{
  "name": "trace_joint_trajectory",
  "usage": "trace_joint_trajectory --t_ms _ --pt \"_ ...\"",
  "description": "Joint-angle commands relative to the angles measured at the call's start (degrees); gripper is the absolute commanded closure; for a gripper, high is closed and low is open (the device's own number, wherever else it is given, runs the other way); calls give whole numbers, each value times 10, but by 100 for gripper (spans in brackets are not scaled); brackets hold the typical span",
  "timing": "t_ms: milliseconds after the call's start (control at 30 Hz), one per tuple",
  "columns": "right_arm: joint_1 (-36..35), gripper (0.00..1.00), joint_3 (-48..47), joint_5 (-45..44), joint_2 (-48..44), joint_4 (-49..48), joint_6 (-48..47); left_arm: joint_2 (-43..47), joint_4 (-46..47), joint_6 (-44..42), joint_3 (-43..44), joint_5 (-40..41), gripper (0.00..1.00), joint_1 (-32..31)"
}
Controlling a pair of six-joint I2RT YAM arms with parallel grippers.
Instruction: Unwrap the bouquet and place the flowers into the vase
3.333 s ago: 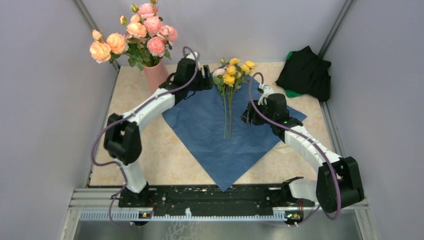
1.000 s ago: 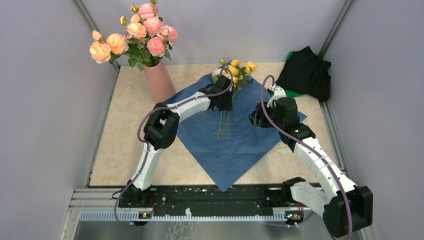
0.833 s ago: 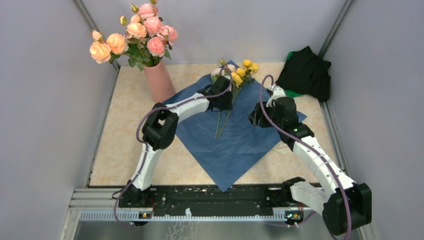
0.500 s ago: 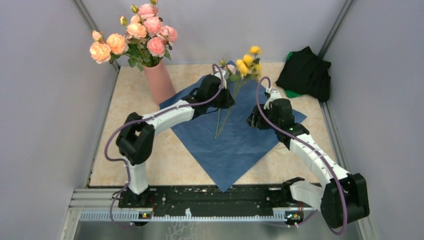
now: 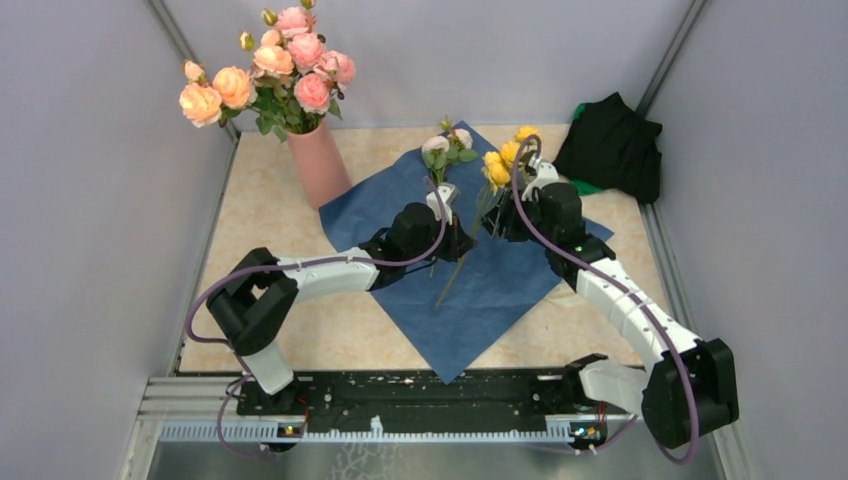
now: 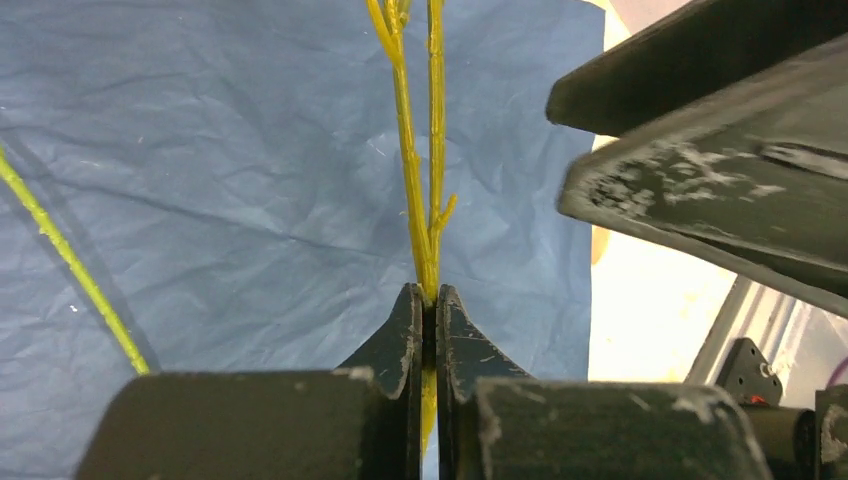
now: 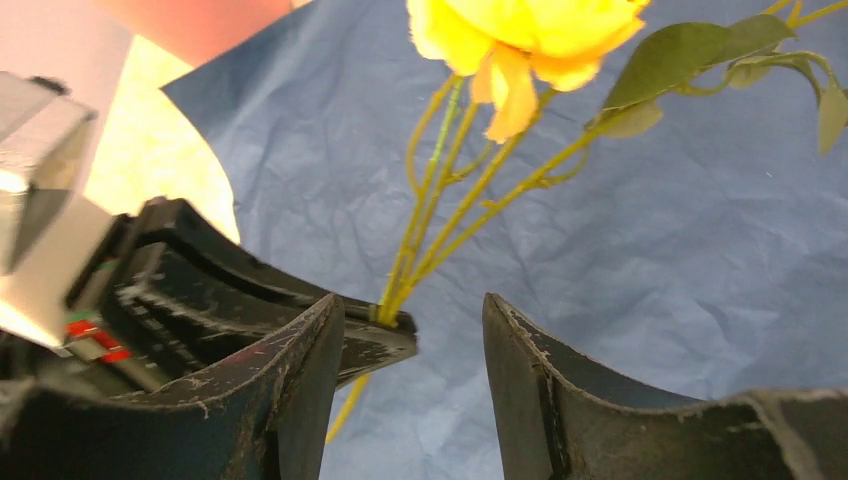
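The bouquet is unwrapped, and its blue paper (image 5: 470, 310) lies flat on the table. My left gripper (image 5: 462, 240) is shut on the thin green stems (image 6: 420, 180) of the yellow flowers (image 5: 503, 163) and holds them tilted above the paper (image 6: 200, 150). My right gripper (image 5: 498, 222) stands open right beside that grip, with the stems (image 7: 440, 210) just ahead of its left finger and the yellow bloom (image 7: 510, 40) above. A peach-pink flower (image 5: 440, 148) still lies on the paper, its stem (image 6: 70, 265) to the left. The salmon-pink vase (image 5: 320, 165) stands at the back left.
Large pink roses (image 5: 275, 70) fill the vase's top. A black cloth heap (image 5: 610, 145) lies at the back right corner. Grey walls close in both sides and the back. The two grippers nearly touch over the paper.
My left gripper closed on the yellow flowers' stems, lifted them off the paper and drew them nearer and to the right. The right gripper rose a little. The peach-pink flower stayed.
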State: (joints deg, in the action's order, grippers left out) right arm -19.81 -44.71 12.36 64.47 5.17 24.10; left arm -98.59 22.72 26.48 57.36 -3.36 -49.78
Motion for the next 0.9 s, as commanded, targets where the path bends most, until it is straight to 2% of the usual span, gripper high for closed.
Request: trace_joint_trajectory --t_ms 0,667,767,867 --pt "-20 47 -43 10 -35 -23 2 12 80 -16 6 42 100 -1" --pt "-20 47 -55 -1 28 -71 3 14 76 5 44 37 100 -28" --pt "-20 58 -55 0 31 -74 3 18 71 3 44 39 100 -32" --pt "-20 93 -54 1 31 -74 3 21 69 5 39 54 100 -34"
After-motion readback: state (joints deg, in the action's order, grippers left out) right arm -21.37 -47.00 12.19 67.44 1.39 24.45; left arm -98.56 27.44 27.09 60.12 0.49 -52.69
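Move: Just to the left of the open right fingers, about 4 cm over, 1 cm ahead and 3 cm below, is the part of the yellow flower stems they will shut on. The blossoms sit some 12 cm ahead of the right hand, 3 cm to its right and slightly higher; the white flowers lie on the paper about 20 cm ahead, 10 cm left, 17 cm below. From the left hand, gripping the stems lower down, the right gripper is roughly 2 cm ahead, 5 cm right and 5 cm above. Lifting the yellow stems about 4 cm and carrying them some 2 cm to the right, the left hand keeps its grip and brings them between the right fingers. The right hand first rises nearly 3 cm, easing about 1 cm left, then reaches forward 2 cm while sinking a little, and at the end closes on the stems just above the left fingertips. ##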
